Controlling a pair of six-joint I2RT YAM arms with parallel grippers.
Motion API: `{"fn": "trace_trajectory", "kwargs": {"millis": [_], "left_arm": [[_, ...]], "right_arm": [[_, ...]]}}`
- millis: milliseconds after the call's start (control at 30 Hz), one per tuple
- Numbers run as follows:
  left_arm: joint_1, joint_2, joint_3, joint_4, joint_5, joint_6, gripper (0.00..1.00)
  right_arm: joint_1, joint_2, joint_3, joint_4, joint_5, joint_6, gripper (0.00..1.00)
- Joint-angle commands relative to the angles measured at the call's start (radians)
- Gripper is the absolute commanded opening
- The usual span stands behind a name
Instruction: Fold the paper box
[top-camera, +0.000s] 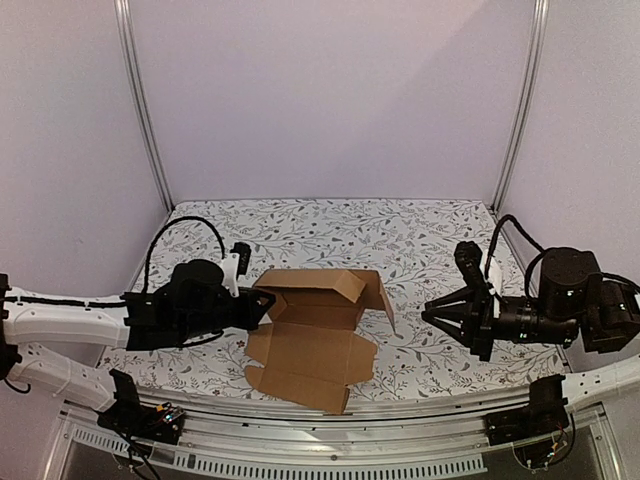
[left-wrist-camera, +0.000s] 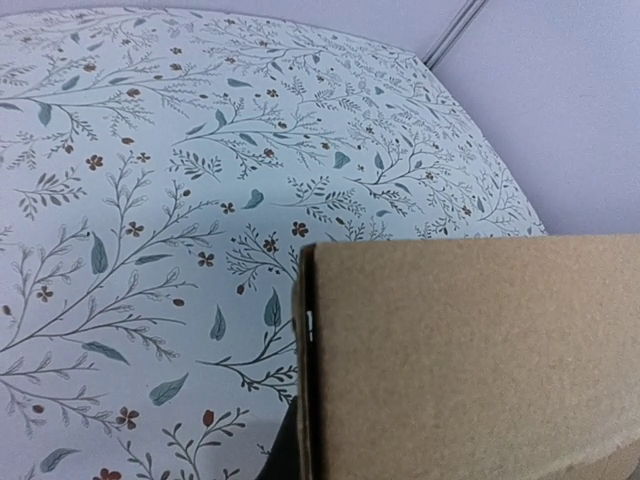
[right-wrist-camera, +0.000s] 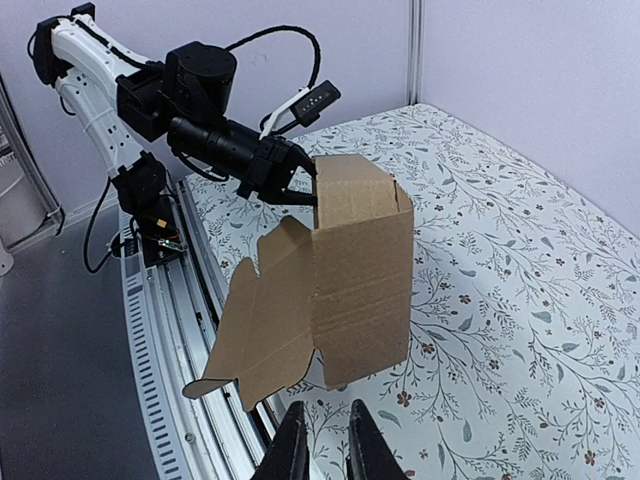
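Observation:
The paper box (top-camera: 318, 335) is plain brown cardboard, partly raised, with its back walls standing and a wide flap (top-camera: 305, 365) spread toward the near edge. My left gripper (top-camera: 262, 306) is shut on the box's left wall. In the left wrist view that wall (left-wrist-camera: 470, 360) fills the lower right, and a dark finger (left-wrist-camera: 283, 455) shows at its edge. My right gripper (top-camera: 428, 313) hangs to the right of the box, apart from it. In the right wrist view its fingers (right-wrist-camera: 293, 445) stand slightly open with nothing between them, facing the box (right-wrist-camera: 362, 270).
A floral cloth (top-camera: 420, 240) covers the table, and plain walls with metal posts (top-camera: 145, 110) close in the back and sides. A metal rail (top-camera: 330, 425) runs along the near edge below the flap.

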Motion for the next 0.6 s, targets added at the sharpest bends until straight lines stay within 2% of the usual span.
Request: {"fn": "trace_trajectory", "kwargs": {"millis": [0,133,267,400,567], "left_arm": [[-0.002,-0.051,0.022,-0.044,0.011,0.094,0.0],[-0.001,-0.086,0.029,-0.068,0.04,0.149,0.0],[0.0,-0.112,0.032,-0.076,0.088,0.189,0.0],[0.001,-0.124,0.035,-0.079,0.114,0.205,0.0],[0.0,-0.117,0.034,-0.073,0.126,0.224,0.0]], "right_arm": [[-0.006,0.046,0.055,-0.099,0.063,-0.077,0.15],[-0.07,0.11,0.1,-0.118,-0.071,-0.112,0.17],[-0.122,0.156,0.127,-0.117,-0.173,-0.153,0.3],[-0.155,0.186,0.147,-0.105,-0.36,-0.178,0.44],[-0.171,0.227,0.16,-0.086,-0.448,-0.198,0.5]]}}
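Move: My right hand is empty; the box's hanging right-end flap lies about 10 cm ahead of it, 8 cm to its left and some 14 cm lower. The lower panel spreads about 20 cm to its left, level with it fore and aft, and roughly 22 cm below. My left hand already holds the box's left end; from there that flap is about 21 cm to the right, straight across and 2 cm lower. I open my right fingers from nearly shut to about half and bring them in towards the right-end flap, first 2 cm forward and down, then some 3 cm left while easing back, tips dipping and swinging counter-clockwise. My left hand keeps its pinch on the box's left end, lifting it almost 3 cm, drawing back 2 cm and turning it about 10 degrees clockwise. ##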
